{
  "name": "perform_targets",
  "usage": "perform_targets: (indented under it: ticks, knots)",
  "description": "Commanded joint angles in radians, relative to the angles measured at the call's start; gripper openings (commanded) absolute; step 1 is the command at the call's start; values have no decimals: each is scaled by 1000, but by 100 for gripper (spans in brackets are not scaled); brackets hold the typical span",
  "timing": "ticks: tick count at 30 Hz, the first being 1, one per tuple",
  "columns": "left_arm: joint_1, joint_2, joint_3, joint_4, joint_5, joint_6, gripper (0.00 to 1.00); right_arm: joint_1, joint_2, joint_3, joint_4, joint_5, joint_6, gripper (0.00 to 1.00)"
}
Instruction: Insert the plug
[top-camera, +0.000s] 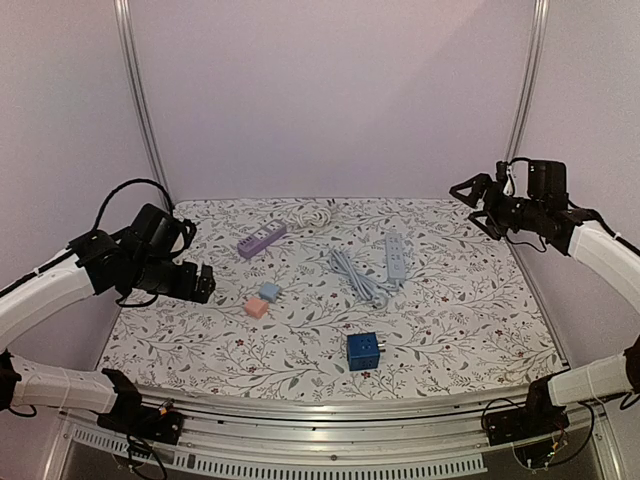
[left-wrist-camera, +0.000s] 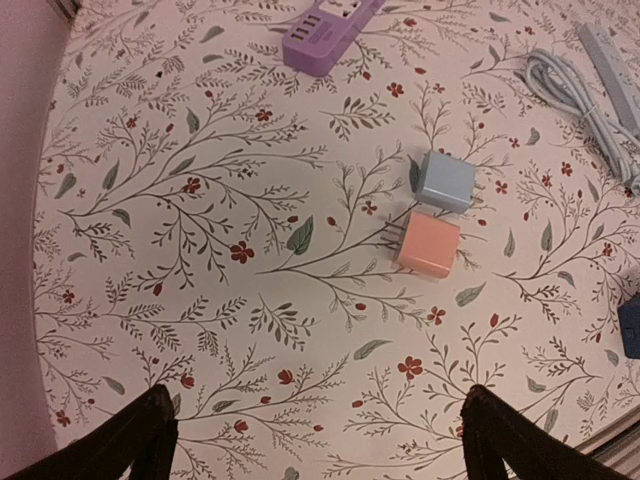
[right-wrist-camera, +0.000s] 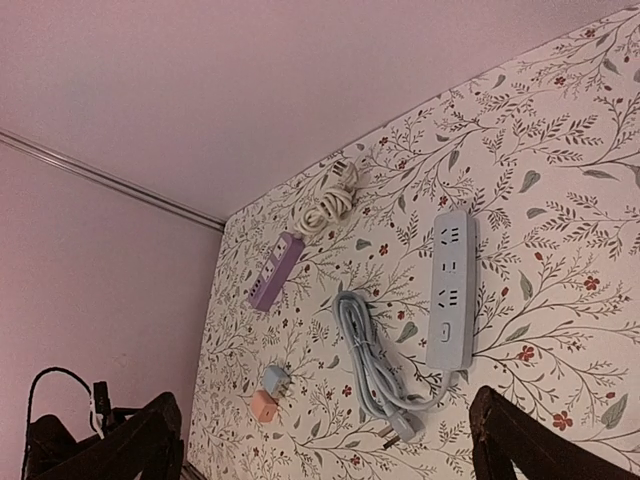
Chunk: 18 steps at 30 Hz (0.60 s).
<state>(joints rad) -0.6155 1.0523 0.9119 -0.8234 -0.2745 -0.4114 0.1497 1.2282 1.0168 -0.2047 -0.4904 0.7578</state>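
Observation:
Two small cube plugs lie side by side left of centre on the floral table: a light blue plug and a pink plug. A purple power strip lies behind them. A grey power strip lies at centre right. My left gripper hovers open, left of the plugs, holding nothing. My right gripper hangs open and high at the far right.
A bundled grey cable ends in a wall plug beside the grey strip. A coiled white cord lies at the back. A dark blue cube sits near the front edge. Walls close in on three sides.

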Motion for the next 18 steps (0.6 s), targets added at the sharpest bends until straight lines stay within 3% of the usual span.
perform_targets:
  ticks: [1,7,13,18]
  knots:
    - [-16,6,18,12,-5,13,99,4,46,4,-81,93,0,99]
    - [-37,-15,19,3,-44,-2,99,26,209,126,-233,154,-52,99]
    - [-38,-19,21,4,-44,10,100,132,361,350,-409,291,-163,99]
    - [-36,-20,16,32,5,21,99,223,400,369,-423,290,-210,99]
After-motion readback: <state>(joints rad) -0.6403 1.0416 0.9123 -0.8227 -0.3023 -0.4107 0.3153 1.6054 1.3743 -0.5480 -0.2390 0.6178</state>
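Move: The right hand hangs open in the air; the grey power strip lies roughly 5 cm ahead and 11 cm to its left, some 25 cm below. The strip's grey plug is about 7 cm back and 16 cm left of that hand, and the bundled grey cord is level with it and some 21 cm left, both down on the table. From the left hand, the strip is about 17 cm ahead, 43 cm right and 15 cm lower. Towards the grey power strip, the right hand first sinks some 8 cm while easing forward about 4 cm. It then levels off and swings left by roughly 4 cm, still well above the table. The wrist tips the fingers farther down and rolls its left side lower, some 20 degrees altogether; the fingers stay wide open and touch nothing. ##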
